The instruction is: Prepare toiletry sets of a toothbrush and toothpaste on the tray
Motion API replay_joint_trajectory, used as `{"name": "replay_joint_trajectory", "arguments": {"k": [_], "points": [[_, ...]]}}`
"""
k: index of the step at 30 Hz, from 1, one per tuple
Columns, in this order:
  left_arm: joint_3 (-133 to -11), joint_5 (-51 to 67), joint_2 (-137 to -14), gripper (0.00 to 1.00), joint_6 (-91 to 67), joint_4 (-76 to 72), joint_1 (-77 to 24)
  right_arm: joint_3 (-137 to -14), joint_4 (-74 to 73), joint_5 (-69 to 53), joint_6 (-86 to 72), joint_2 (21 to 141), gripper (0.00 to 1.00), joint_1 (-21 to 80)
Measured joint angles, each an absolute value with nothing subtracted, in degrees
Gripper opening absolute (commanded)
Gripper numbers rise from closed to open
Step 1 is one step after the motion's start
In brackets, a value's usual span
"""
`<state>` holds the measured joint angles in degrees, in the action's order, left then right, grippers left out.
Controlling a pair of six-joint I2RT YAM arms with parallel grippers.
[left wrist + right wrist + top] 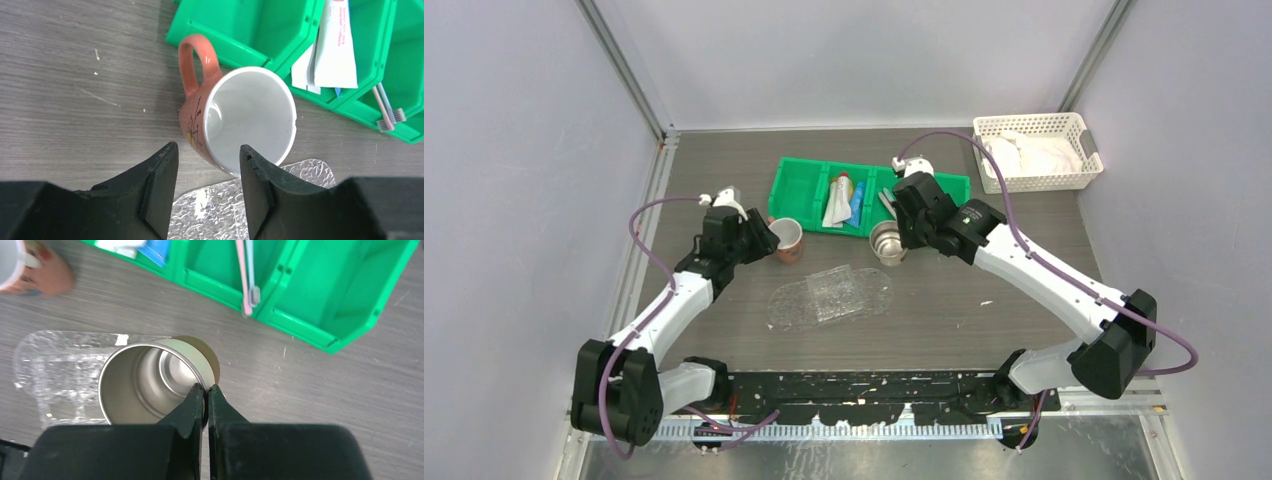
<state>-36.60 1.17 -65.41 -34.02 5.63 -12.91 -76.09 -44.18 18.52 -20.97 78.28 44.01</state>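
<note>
The see-through tray point(829, 297) lies mid-table with nothing on it. White toothpaste point(839, 200) and a blue tube point(857, 203) lie in the green bin point(799, 183). A pink toothbrush point(243, 275) and a grey one point(251, 270) share the compartment beside them. My left gripper point(208, 147) is open, its fingers on either side of the near wall of an orange mug point(245, 115) that stands just behind the tray point(215, 205). My right gripper point(205, 386) is shut on the rim of a metal cup point(145, 385) at the tray's right end.
A white lattice basket point(1034, 150) with white cloth in it stands at the back right. The green bin's far-right compartment point(350, 285) holds nothing. Grey walls close in the table on both sides and at the back.
</note>
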Motion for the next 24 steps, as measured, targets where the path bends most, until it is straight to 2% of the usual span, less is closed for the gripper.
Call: {"name": "replay_joint_trajectory", "arguments": {"k": [4, 10, 19, 24], "points": [[-37.0, 1.5, -65.8, 0.45, -34.0, 7.7, -13.0, -70.9, -43.7, 18.3, -21.3, 78.2, 0.01, 42.4], [-39.7, 2.6, -69.2, 0.25, -34.0, 9.6, -13.0, -67.4, -41.5, 17.0, -21.9, 78.2, 0.01, 41.2], [-44.2, 3.9, -72.6, 0.17, -33.3, 12.9, -13.0, -62.0, -36.7, 12.6, -23.2, 78.3, 0.01, 41.2], [-46.8, 4.6, -72.4, 0.16, -32.4, 17.7, -13.1, -61.3, -35.3, 11.1, -23.3, 78.3, 0.01, 41.2]]}}
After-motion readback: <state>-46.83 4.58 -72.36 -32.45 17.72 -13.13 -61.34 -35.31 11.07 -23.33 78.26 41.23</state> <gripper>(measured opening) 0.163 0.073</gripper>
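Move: The left hand's half-open fingers are at the pink mug's rim; its middle is about 2 cm ahead, 3 cm right and 5 cm below, with the green organizer's middle 15 cm ahead and 20 cm right. The right hand holds the steel mug roughly 18 cm above the clear tray's right end, which is 3 cm to its left; from it, the green organizer's middle is 19 cm ahead and 5 cm left. Right lowers the held steel mug about 8 cm towards clear tray; left closes across the pink mug's rim. ##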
